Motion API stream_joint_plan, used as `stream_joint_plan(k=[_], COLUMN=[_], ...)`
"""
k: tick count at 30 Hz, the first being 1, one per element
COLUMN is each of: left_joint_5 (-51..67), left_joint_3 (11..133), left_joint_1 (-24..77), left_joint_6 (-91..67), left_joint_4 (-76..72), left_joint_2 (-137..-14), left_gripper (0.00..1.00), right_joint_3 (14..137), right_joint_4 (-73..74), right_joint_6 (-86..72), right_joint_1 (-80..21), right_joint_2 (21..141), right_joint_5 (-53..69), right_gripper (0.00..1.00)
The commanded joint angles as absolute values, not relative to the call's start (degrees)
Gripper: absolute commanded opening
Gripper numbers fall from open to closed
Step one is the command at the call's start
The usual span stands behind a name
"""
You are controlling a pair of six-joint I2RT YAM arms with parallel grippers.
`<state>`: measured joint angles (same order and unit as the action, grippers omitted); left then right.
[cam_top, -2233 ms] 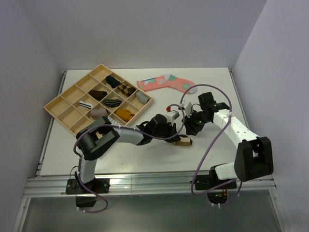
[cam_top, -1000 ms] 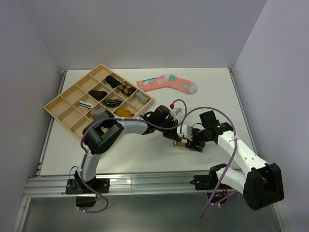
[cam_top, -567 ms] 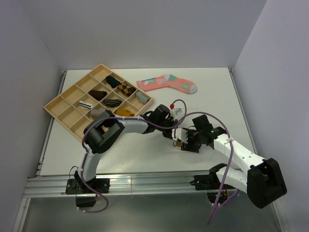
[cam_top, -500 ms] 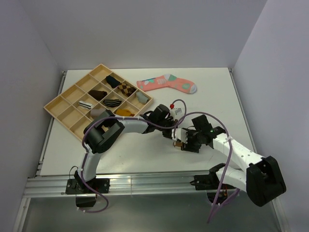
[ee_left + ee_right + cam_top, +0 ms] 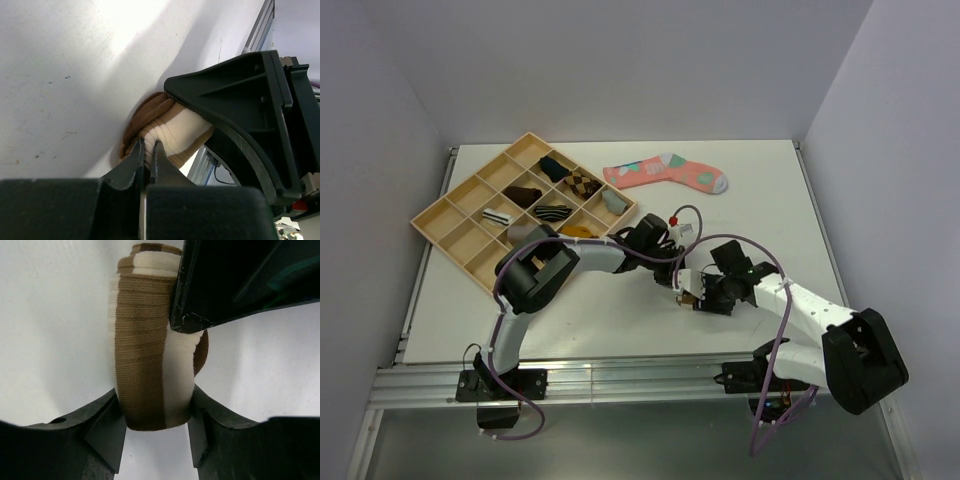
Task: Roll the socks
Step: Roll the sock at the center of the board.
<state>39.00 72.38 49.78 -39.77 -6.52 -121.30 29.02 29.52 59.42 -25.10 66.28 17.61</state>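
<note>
The brown sock with tan bands is wound into a tight roll just right of the table's middle. My left gripper is shut, pinching a fold of the roll's cream band between its fingertips. From the other side my right gripper clasps the roll, one finger pressed against each flank. The left finger covers the roll's upper right part there. A white sock with black stripes lies rolled in a tray compartment.
The wooden divider tray at the back left holds several rolled socks. A coral-pink sock with teal patches lies flat at the back centre. Both forearms and their purple cables crowd the table's middle.
My right gripper moved down around the roll, its fingers staying about half open. The left gripper kept its pinch and shifted slightly left and back.
</note>
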Motion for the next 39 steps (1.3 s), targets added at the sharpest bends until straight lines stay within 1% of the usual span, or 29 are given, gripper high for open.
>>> stream_joint_plan(k=[1, 4, 5, 7, 8, 10, 12, 13, 14, 15, 19, 24, 28, 30, 31, 34, 35, 37, 38, 39], left_joint_5=[38.8, 38.5, 38.3, 37.8, 36.7, 34.6, 32.7, 32.3, 31.3, 30.9, 26.4, 21.1, 16.7, 16.0, 14.8, 11.3, 8.3, 4.9, 1.5, 0.3], left_joint_3=[71.7, 72.1, 72.2, 72.1, 72.1, 71.8, 70.8, 70.0, 69.2, 67.3, 63.3, 55.9, 52.5, 48.1, 46.3, 40.6, 39.7, 37.4, 37.0, 37.7], left_joint_1=[50.1, 50.1, 50.2, 50.1, 50.1, 50.1, 49.7, 49.5, 49.0, 48.6, 47.5, 45.6, 44.7, 44.9, 44.9, 46.0, 47.3, 49.0, 51.4, 52.6], left_joint_6=[-39.2, -39.7, -39.8, -40.8, -41.1, -43.1, -46.0, -47.3, -48.8, -51.7, -57.0, -63.2, -66.5, -71.2, -73.2, -81.1, -85.1, -89.4, -92.0, -93.2], left_joint_4=[1.0, 1.4, 1.6, 1.8, 1.8, 1.4, 1.0, 0.4, -2.8, -4.1, -6.9, -10.6, -11.0, -13.2, -16.7, -20.3, -22.0, -24.6, -27.2, -26.8], left_joint_2=[-124.5, -124.6, -124.6, -124.5, -124.0, -123.3, -122.0, -121.4, -119.9, -119.1, -113.8, -107.3, -102.4, -100.6, -99.7, -95.6, -94.2, -92.7, -92.5, -92.3], left_gripper=[0.0, 0.01, 0.01, 0.03, 0.04, 0.06, 0.11, 0.12, 0.13, 0.19, 0.24, 0.35, 0.39, 0.4, 0.4, 0.42, 0.43, 0.48, 0.49, 0.52], right_joint_3=[28.9, 28.9, 28.9, 28.9, 28.8, 28.7, 28.7, 28.7, 28.9, 29.1, 29.8, 30.0, 30.1, 30.3, 30.3, 29.9, 29.9, 29.8, 29.8, 29.6], right_joint_4=[26.7, 26.4, 26.5, 26.2, 26.0, 25.7, 25.1, 24.9, 24.8, 24.5, 23.7, 23.2, 22.9, 22.9, 23.0, 22.6, 22.6, 22.4, 22.4, 22.3], right_joint_6=[58.3, 57.7, 57.6, 56.9, 56.5, 56.1, 55.0, 54.8, 54.1, 53.9, 52.6, 52.3, 51.9, 51.9, 51.9, 51.9, 52.0, 52.0, 52.1, 52.1], right_joint_1=[-25.6, -25.8, -25.8, -25.9, -25.9, -25.9, -25.9, -25.9, -25.9, -25.9, -26.0, -26.0, -26.0, -26.0, -26.0, -26.0, -26.0, -26.0, -26.0, -26.0], right_joint_2=[69.0, 69.9, 70.1, 70.2, 70.2, 70.2, 70.3, 70.4, 70.6, 70.8, 71.7, 72.0, 72.2, 72.3, 72.3, 71.9, 71.8, 71.7, 71.6, 71.6], right_joint_5=[15.9, 16.3, 16.4, 16.6, 16.6, 16.4, 16.1, 15.8, 15.6, 15.4, 14.2, 14.0, 13.8, 13.5, 13.5, 13.7, 13.7, 13.8, 14.1, 14.2], right_gripper=[0.52, 0.36, 0.27, 0.21, 0.14, 0.07, 0.03, 0.0, 0.0, 0.0, 0.0, 0.0, 0.0, 0.0, 0.0, 0.0, 0.0, 0.0, 0.0, 0.0])
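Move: The brown-and-cream sock being rolled sits between the two hands: its middle is about 3 cm right of the left hand point, 1 cm back and just below. From the left hand, the rolled grey sock in the tray is roughly 15 cm left and 19 cm ahead, the orange one some 23 cm left and 11 cm ahead, and the flat pink sock about 26 cm ahead, 3 cm left. From the right hand, the brown-and-cream sock is about 3 cm left and 1 cm ahead. The right fingers narrow from a little over half open until they pinch the right-hand end of the brown-and-cream sock; they keep that grip while the hand then eases some 2.5 cm forward and to the left, staying low. Once that pinch is made, the shut left fingers open to about half, let go of the rolled part and draw off about 10 cm to the left, swinging slightly forward and back on the way as the wrist turns some 50 degrees counter-clockwise. ##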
